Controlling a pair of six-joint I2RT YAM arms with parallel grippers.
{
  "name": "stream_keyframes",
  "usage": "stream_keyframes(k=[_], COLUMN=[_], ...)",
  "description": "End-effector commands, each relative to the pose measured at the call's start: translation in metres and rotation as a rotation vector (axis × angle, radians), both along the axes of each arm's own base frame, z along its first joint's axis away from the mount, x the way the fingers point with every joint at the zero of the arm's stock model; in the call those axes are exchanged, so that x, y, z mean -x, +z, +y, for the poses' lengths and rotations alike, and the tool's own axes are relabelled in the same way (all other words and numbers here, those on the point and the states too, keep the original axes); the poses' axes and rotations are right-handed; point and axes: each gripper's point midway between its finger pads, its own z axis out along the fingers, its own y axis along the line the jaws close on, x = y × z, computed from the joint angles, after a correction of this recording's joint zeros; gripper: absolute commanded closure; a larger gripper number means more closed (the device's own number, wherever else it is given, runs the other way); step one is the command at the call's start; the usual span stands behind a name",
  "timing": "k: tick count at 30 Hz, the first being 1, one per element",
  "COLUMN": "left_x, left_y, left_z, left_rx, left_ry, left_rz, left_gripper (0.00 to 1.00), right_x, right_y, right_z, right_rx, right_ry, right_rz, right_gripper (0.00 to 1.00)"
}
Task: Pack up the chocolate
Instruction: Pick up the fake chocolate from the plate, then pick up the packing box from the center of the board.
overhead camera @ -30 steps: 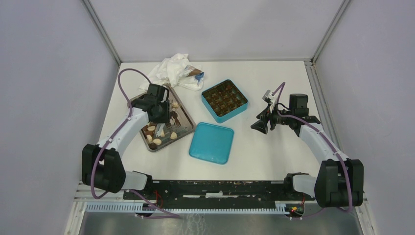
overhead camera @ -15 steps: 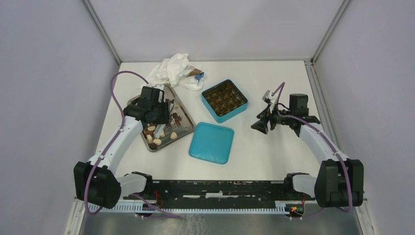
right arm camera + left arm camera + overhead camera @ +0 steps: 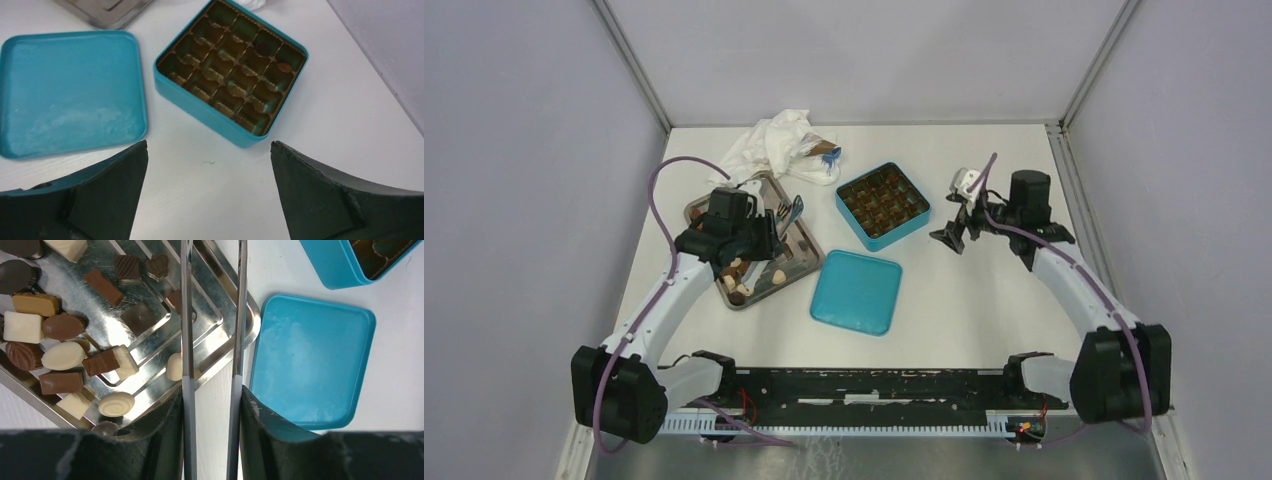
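Several chocolate pieces point(image 3: 62, 355), dark, brown and cream, lie on a metal tray point(image 3: 105, 320) at the left point(image 3: 796, 232). My left gripper point(image 3: 211, 395) point(image 3: 769, 232) is shut on metal tongs point(image 3: 187, 340) over the tray's right corner. The tongs' blades stand apart with nothing seen between them, and their tips leave the wrist view. The teal box point(image 3: 200, 102) point(image 3: 894, 235) stands open with a gold cell insert; two cells hold a chocolate point(image 3: 261, 47). My right gripper point(image 3: 208, 145) point(image 3: 949, 238) hangs open and empty to the right of the box.
The teal lid point(image 3: 856, 291) point(image 3: 310, 355) point(image 3: 70, 90) lies flat in front of the box, between tray and box. A crumpled white cloth point(image 3: 774, 145) with a brown wrapper point(image 3: 824, 155) lies at the back. Walls close in the table at the left, right and back.
My left gripper has swung the tongs up off the tray's middle toward its right corner. My right gripper has opened wider and moved back toward the box.
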Motion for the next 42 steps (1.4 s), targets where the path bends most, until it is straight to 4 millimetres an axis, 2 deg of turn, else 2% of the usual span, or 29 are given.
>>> stream_keyframes(k=[1, 2, 9, 11, 15, 19, 23, 27, 34, 42], left_x=[-0.014, -0.013, -0.009, -0.009, -0.009, -0.009, -0.010, -0.010, -0.010, -0.010], left_y=[0.028, 0.028, 0.030, 0.030, 0.029, 0.029, 0.027, 0.025, 0.023, 0.021], left_z=[-0.010, -0.010, -0.008, -0.008, -0.007, -0.007, -0.006, -0.006, -0.005, -0.005], left_rx=[0.069, 0.070, 0.072, 0.070, 0.068, 0.065, 0.063, 0.060, 0.055, 0.050], left_ry=[-0.026, -0.026, -0.023, -0.024, -0.022, -0.019, -0.018, -0.017, -0.014, -0.013], left_rz=[-0.141, -0.149, -0.177, -0.175, -0.176, -0.175, -0.168, -0.162, -0.155, -0.150], left_gripper=[0.88, 0.88, 0.88, 0.88, 0.88, 0.88, 0.87, 0.88, 0.88, 0.87], right_x=[-0.064, -0.073, -0.133, -0.149, -0.176, -0.196, -0.209, -0.213, -0.220, -0.220], right_y=[0.022, 0.023, -0.010, -0.026, -0.045, -0.055, -0.066, -0.080, -0.099, -0.103], right_z=[0.009, 0.015, 0.040, 0.041, 0.037, 0.040, 0.045, 0.048, 0.051, 0.056], right_rx=[0.062, 0.079, 0.181, 0.218, 0.271, 0.278, 0.283, 0.283, 0.291, 0.272], right_ry=[-0.104, -0.119, -0.240, -0.279, -0.339, -0.356, -0.355, -0.350, -0.353, -0.339], right_rz=[0.027, 0.060, 0.253, 0.303, 0.329, 0.340, 0.359, 0.383, 0.410, 0.423], right_gripper=[0.03, 0.05, 0.23, 0.27, 0.30, 0.31, 0.32, 0.33, 0.41, 0.64])
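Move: The right hand is empty and wide open, aimed at the far right wall of the chocolate box, whose middle lies about 21 cm ahead, 5 cm left and 14 cm below. The box's own middle is some 15 cm ahead and 11 cm left; a brown chocolate sits in its far corner, 23 cm ahead and 10 cm left. The blue lid lies 5 cm back and 17 cm left. From the left hand, that wall is roughly 23 cm ahead, 32 cm right and 10 cm below. Forward in a quick sweep of about 21 cm, drifting some 5 cm left, the right hand rises slightly, then sinks to about 12 cm below its start at the box's far right wall. The wrist tips the fingers downward and turns clockwise as they narrow from wide open to under half, one tip inside the rim and one outside; a pinch can't be seen. ##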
